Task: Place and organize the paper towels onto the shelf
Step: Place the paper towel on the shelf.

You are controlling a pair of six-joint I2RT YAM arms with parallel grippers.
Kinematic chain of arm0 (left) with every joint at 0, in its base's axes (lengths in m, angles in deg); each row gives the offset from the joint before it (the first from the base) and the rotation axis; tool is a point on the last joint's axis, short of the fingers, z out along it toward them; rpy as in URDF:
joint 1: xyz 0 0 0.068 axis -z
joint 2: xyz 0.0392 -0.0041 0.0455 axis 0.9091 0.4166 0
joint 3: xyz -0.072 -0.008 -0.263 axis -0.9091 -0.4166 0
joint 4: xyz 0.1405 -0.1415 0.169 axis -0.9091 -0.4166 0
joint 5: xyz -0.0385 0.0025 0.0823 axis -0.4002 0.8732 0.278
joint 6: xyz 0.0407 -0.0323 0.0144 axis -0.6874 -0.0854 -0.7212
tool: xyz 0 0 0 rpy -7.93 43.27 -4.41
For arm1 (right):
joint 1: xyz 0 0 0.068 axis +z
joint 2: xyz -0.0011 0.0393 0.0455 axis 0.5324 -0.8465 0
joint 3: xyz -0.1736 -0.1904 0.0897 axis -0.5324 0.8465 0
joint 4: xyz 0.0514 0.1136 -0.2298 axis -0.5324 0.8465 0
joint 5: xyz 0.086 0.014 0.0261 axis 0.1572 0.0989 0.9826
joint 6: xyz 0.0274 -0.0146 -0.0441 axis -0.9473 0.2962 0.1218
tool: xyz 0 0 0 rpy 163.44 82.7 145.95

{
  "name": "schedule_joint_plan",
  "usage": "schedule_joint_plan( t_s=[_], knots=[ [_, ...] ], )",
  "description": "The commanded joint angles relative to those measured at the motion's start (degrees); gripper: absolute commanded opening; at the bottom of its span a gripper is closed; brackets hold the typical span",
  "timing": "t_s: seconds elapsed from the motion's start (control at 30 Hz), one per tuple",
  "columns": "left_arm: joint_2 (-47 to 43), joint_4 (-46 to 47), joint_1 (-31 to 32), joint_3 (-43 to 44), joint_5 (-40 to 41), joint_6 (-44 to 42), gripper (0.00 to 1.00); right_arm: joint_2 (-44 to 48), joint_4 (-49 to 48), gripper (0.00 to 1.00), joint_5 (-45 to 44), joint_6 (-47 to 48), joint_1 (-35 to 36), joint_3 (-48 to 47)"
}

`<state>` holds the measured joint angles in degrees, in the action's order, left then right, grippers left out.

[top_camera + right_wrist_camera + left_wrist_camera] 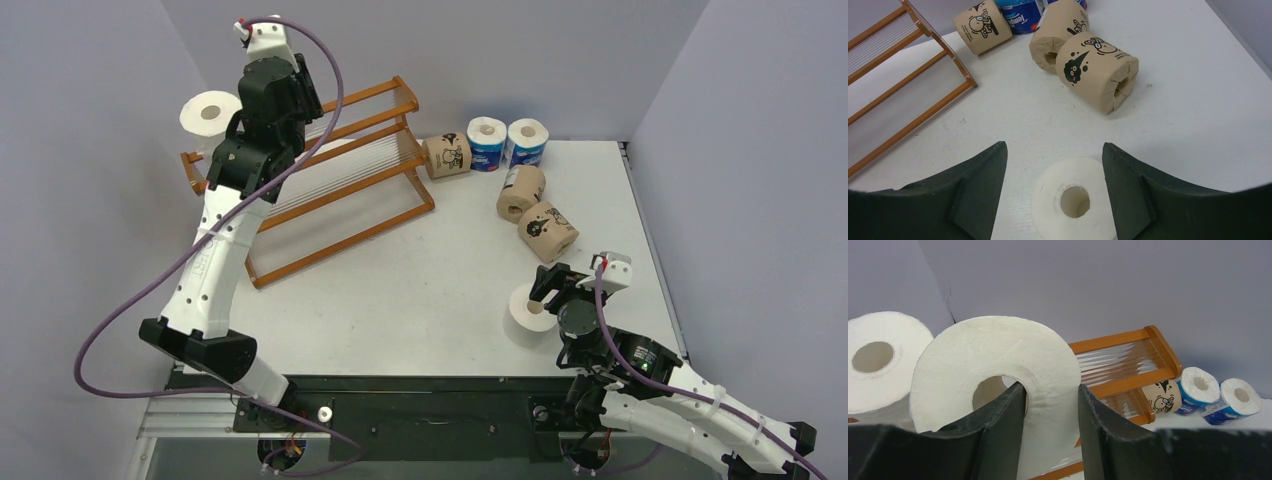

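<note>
My left gripper (1050, 390) is shut on a white paper towel roll (998, 360); one finger sits in its hollow core and the other presses its outer side. Another white roll (878, 360) stands just left of it, on the left end of the wooden shelf (340, 190). In the top view the arm hides the held roll. My right gripper (1054, 145) is open, with its fingers above a third white roll (1073, 200) standing upright on the table near the front right (527, 315).
Three brown printed rolls (447, 156) (521, 192) (547, 231) lie on the table right of the shelf. Two blue-and-white rolls (487, 143) (527, 141) stand by the back wall. Walls close in at the back and both sides.
</note>
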<state>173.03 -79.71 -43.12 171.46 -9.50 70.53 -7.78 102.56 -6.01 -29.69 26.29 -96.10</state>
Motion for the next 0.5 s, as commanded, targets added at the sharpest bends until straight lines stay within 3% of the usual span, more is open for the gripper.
schedule_joint_plan(
  t_s=[0.0,0.47],
  knots=[
    [2.54,0.15,-2.25,6.50,-2.08,2.22,0.22,-0.26,-1.42,0.65,-0.15,-0.26,-0.28,0.67],
    [7.73,-3.44,-7.75,10.77,-5.55,6.05,0.22,-0.43,-1.67,0.65,-0.23,0.06,-0.30,1.05]
  ],
)
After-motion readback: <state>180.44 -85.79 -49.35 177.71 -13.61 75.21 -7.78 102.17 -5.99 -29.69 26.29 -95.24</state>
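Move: My left hand still pinches the wall of the white paper towel. Its place, the free spot on the shelf's top tier, is about 6 cm ahead, 5 cm left and 12 cm below. The standing roll is some 17 cm left, 2 cm ahead and 7 cm lower; the tier's right end about 16 cm ahead, 14 cm right and 11 cm below. From my right hand the spot is roughly 27 cm ahead, 53 cm left and 13 cm up. I bring the held paper towel down onto the free stretch of top tier beside the standing roll: my left hand goes forward and down about 3 cm each, drifting some 2 cm left towards that roll. The fingers keep their pinch, one inside the core, while the hand tips down about 5 degrees. ##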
